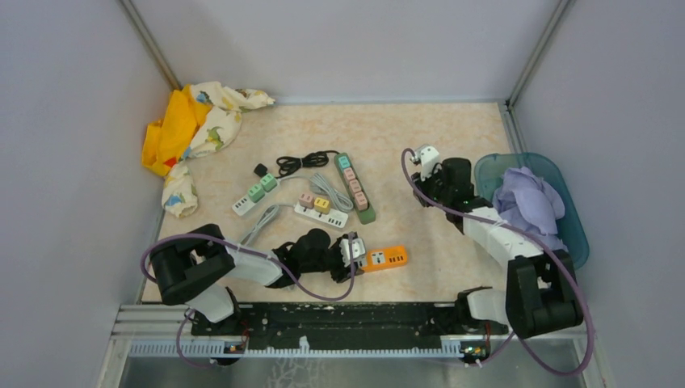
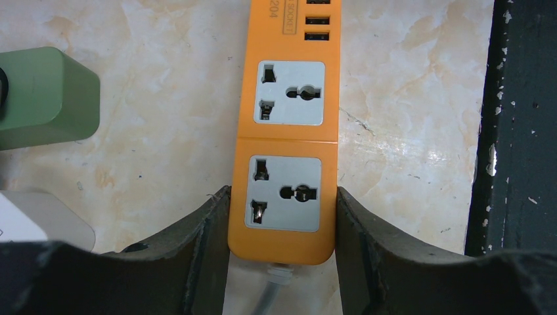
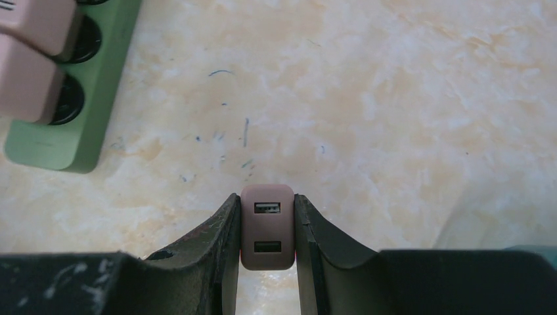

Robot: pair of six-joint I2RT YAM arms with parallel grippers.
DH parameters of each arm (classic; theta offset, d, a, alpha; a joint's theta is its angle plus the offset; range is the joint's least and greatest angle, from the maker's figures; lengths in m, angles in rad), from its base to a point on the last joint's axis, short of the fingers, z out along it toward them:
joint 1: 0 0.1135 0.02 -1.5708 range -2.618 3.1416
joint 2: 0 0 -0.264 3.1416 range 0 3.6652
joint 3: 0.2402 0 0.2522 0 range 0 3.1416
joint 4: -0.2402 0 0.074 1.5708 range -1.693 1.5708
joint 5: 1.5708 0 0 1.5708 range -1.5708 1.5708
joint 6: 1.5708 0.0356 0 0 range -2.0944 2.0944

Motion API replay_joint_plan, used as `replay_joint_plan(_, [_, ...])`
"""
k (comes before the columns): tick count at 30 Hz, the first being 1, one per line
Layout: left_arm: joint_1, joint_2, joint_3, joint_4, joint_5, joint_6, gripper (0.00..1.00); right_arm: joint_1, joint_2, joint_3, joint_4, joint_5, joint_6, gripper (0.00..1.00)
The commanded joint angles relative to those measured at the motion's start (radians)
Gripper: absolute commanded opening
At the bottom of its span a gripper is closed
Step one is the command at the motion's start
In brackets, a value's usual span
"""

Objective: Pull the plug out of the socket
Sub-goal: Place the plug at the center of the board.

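The orange socket strip (image 1: 386,258) lies flat on the table near the front edge. My left gripper (image 1: 353,252) is shut on its cord end, with both fingers (image 2: 210,230) pressed against its sides (image 2: 286,131). Both of its grey outlets in the left wrist view hold nothing. Farther back on the right, my right gripper (image 1: 422,162) is shut on a small pink plug (image 3: 267,226) with two USB ports. That plug hangs above bare table, apart from the strip, and the right gripper (image 3: 267,203) clamps it on both sides.
A green power strip (image 1: 355,186) with pink plugs (image 3: 33,59) lies mid-table, with its end (image 2: 46,98) close to the orange strip. Two white strips (image 1: 321,212) and a black cable (image 1: 299,164) lie left of it. A yellow cloth (image 1: 190,129) is back left. A teal bin (image 1: 485,174) holding purple cloth stands right.
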Motion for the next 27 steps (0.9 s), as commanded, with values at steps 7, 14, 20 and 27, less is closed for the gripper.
replay_joint_plan(7, [0.002, 0.015, -0.020, -0.057, -0.013, -0.018, 0.00, -0.010, 0.084, 0.017, 0.085, 0.215, 0.024, 0.13])
replay_joint_plan(14, [0.003, 0.017, -0.021, -0.055, -0.014, -0.017, 0.00, -0.009, 0.114, 0.021, 0.085, 0.254, 0.015, 0.28])
replay_joint_plan(20, [0.002, 0.018, -0.019, -0.055, -0.015, -0.018, 0.00, -0.009, 0.137, 0.025, 0.083, 0.270, 0.013, 0.37])
replay_joint_plan(27, [0.000, 0.017, -0.020, -0.057, -0.015, -0.018, 0.00, -0.008, 0.120, 0.033, 0.066, 0.250, 0.017, 0.59])
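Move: The right hand holds the pink plug above bare table, with its landing spot about 1 cm ahead, 4 cm right and 9 cm below. From this hand the green strip's middle lies about 18 cm left and 1 cm ahead; the orange strip's is 17 cm back and 10 cm left; the teal basket's is 33 cm right and 5 cm back. From the left hand, still gripping the orange strip, the spot is roughly 20 cm ahead and 20 cm right. The right arm lowers the pink plug towards the bare table between the green strip and the basket, going down and to its right about 4 cm each while the wrist turns some 10 degrees clockwise and its left side dips a little. The descent slows to a stop, and only near the bottom do the fingers part, to nearly twice their gap, letting go of the plug's sides. ##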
